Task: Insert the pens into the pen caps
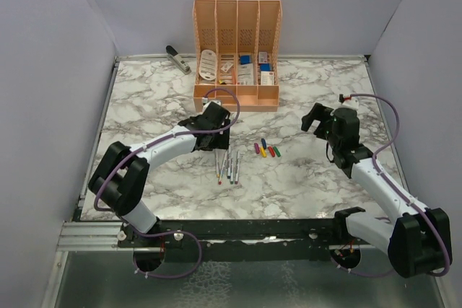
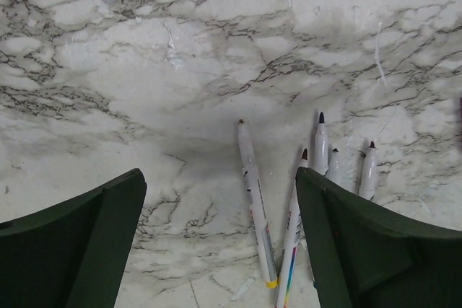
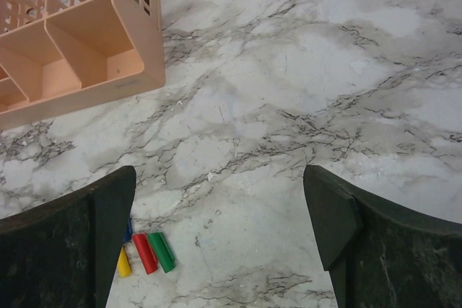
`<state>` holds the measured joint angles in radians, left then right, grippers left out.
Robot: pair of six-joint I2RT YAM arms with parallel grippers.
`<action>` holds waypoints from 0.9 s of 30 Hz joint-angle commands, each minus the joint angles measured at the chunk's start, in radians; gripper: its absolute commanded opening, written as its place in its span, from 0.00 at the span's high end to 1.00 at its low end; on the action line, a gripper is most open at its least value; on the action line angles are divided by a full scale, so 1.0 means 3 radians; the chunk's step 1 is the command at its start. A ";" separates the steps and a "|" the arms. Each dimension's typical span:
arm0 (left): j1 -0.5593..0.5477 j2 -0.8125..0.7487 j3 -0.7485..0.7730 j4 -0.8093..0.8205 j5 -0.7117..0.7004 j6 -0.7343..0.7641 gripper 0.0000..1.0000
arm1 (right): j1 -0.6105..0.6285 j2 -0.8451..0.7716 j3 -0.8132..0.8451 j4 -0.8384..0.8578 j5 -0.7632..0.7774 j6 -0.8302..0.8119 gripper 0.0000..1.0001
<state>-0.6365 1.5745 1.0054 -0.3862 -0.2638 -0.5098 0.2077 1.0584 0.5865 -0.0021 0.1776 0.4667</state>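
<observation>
Several whitish pens (image 1: 228, 167) lie side by side near the table's middle, and my left gripper (image 1: 214, 142) hovers just behind them. In the left wrist view the left gripper (image 2: 219, 178) stands open. One pen (image 2: 254, 210) with a yellow end lies between the fingers, nearer the right one. The other pens (image 2: 320, 146) lie partly hidden behind that right finger (image 2: 361, 243). The pen caps (image 1: 266, 150) lie in a short row right of the pens. My right gripper (image 3: 220, 171) is open and empty, with the red cap (image 3: 144, 252), green cap (image 3: 162, 250) and yellow cap (image 3: 123, 263) beside its left finger.
An orange organiser (image 1: 236, 55) with stationery stands at the back centre, and its corner (image 3: 79, 55) shows in the right wrist view. A grey stapler (image 1: 177, 58) lies at the back left. Walls close the table on three sides.
</observation>
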 commanded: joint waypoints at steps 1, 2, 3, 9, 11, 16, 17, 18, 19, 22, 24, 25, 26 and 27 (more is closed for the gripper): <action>-0.0050 0.0121 0.0050 -0.0365 -0.0273 -0.0310 0.15 | -0.0014 0.0022 0.0159 -0.0145 -0.0011 -0.0009 0.01; -0.0055 0.0136 0.0040 -0.0384 -0.0271 -0.0342 0.17 | -0.0013 0.0026 0.0165 -0.0164 -0.0025 -0.0003 0.01; -0.0062 0.0147 0.0029 -0.0399 -0.0271 -0.0373 0.20 | -0.0012 0.0027 0.0169 -0.0182 -0.0038 0.0005 0.02; -0.0103 0.0166 0.0062 -0.0486 -0.0182 -0.0490 0.36 | -0.0012 0.0031 0.0174 -0.0273 -0.0121 0.0019 0.04; -0.0124 0.0174 0.0109 -0.0531 -0.0129 -0.0503 0.37 | -0.0012 0.0031 0.0157 -0.0272 -0.0144 0.0045 0.04; -0.0177 0.0210 0.0232 -0.0632 -0.0011 -0.0504 0.37 | -0.0013 0.0036 0.0124 -0.0231 -0.0213 0.0069 0.04; -0.0187 0.0219 0.0250 -0.0635 0.0001 -0.0504 0.37 | -0.0015 0.0036 0.0119 -0.0234 -0.0215 0.0078 0.04; -0.0198 0.0233 0.0256 -0.0641 0.0004 -0.0507 0.37 | -0.0013 0.0036 0.0110 -0.0234 -0.0214 0.0084 0.04; -0.0208 0.0252 0.0265 -0.0652 0.0009 -0.0519 0.37 | -0.0016 0.0032 0.0100 -0.0233 -0.0211 0.0094 0.04; -0.0236 0.0324 0.0283 -0.0693 0.0010 -0.0540 0.37 | -0.0012 0.0014 0.0079 -0.0255 -0.0212 0.0101 0.04; -0.0258 0.0357 0.0279 -0.0722 0.0004 -0.0549 0.37 | -0.0013 -0.0008 0.0072 -0.0273 -0.0206 0.0106 0.04; -0.0271 0.0369 0.0272 -0.0739 -0.0007 -0.0557 0.37 | -0.0012 -0.0025 0.0069 -0.0280 -0.0204 0.0102 0.04; -0.0279 0.0373 0.0262 -0.0752 -0.0016 -0.0564 0.37 | -0.0014 -0.0038 0.0060 -0.0284 -0.0202 0.0104 0.04; -0.0290 0.0376 0.0252 -0.0757 -0.0026 -0.0573 0.37 | -0.0013 -0.0054 0.0056 -0.0284 -0.0202 0.0101 0.04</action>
<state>-0.7078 1.6733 1.0733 -0.5728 -0.2783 -0.6609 0.2077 1.0657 0.6086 -0.0639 0.1329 0.4862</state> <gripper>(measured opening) 0.630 0.961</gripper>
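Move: The leftmost, brown-tipped pen, which lies pointing forward, has its middle about 5 cm back from the left hand, 2 cm to its right and 7 cm below. On the same table level the red-ended pen lies about 7 cm back and 4 cm right of the left hand, the black-tipped pen about 5 cm back and 6 cm right, and the purple cap some 15 cm right and 1 cm ahead. From the right hand the brown-tipped pen is about 34 cm left, 8 cm back and 13 cm below. The left hand draws back about 3.5 cm and sinks nearly 3 cm towards the middle of the brown-tipped pen, dipping first with a slight swing to its left, then easing up a little while it shifts about 2 cm right, and finally sinking again. On the way the wrist tips some 10 degrees so the fingers point more steeply down, and in the first half they narrow from nearly wide to a bit under two thirds open, ending above the pen on either side of its line without touching it. ##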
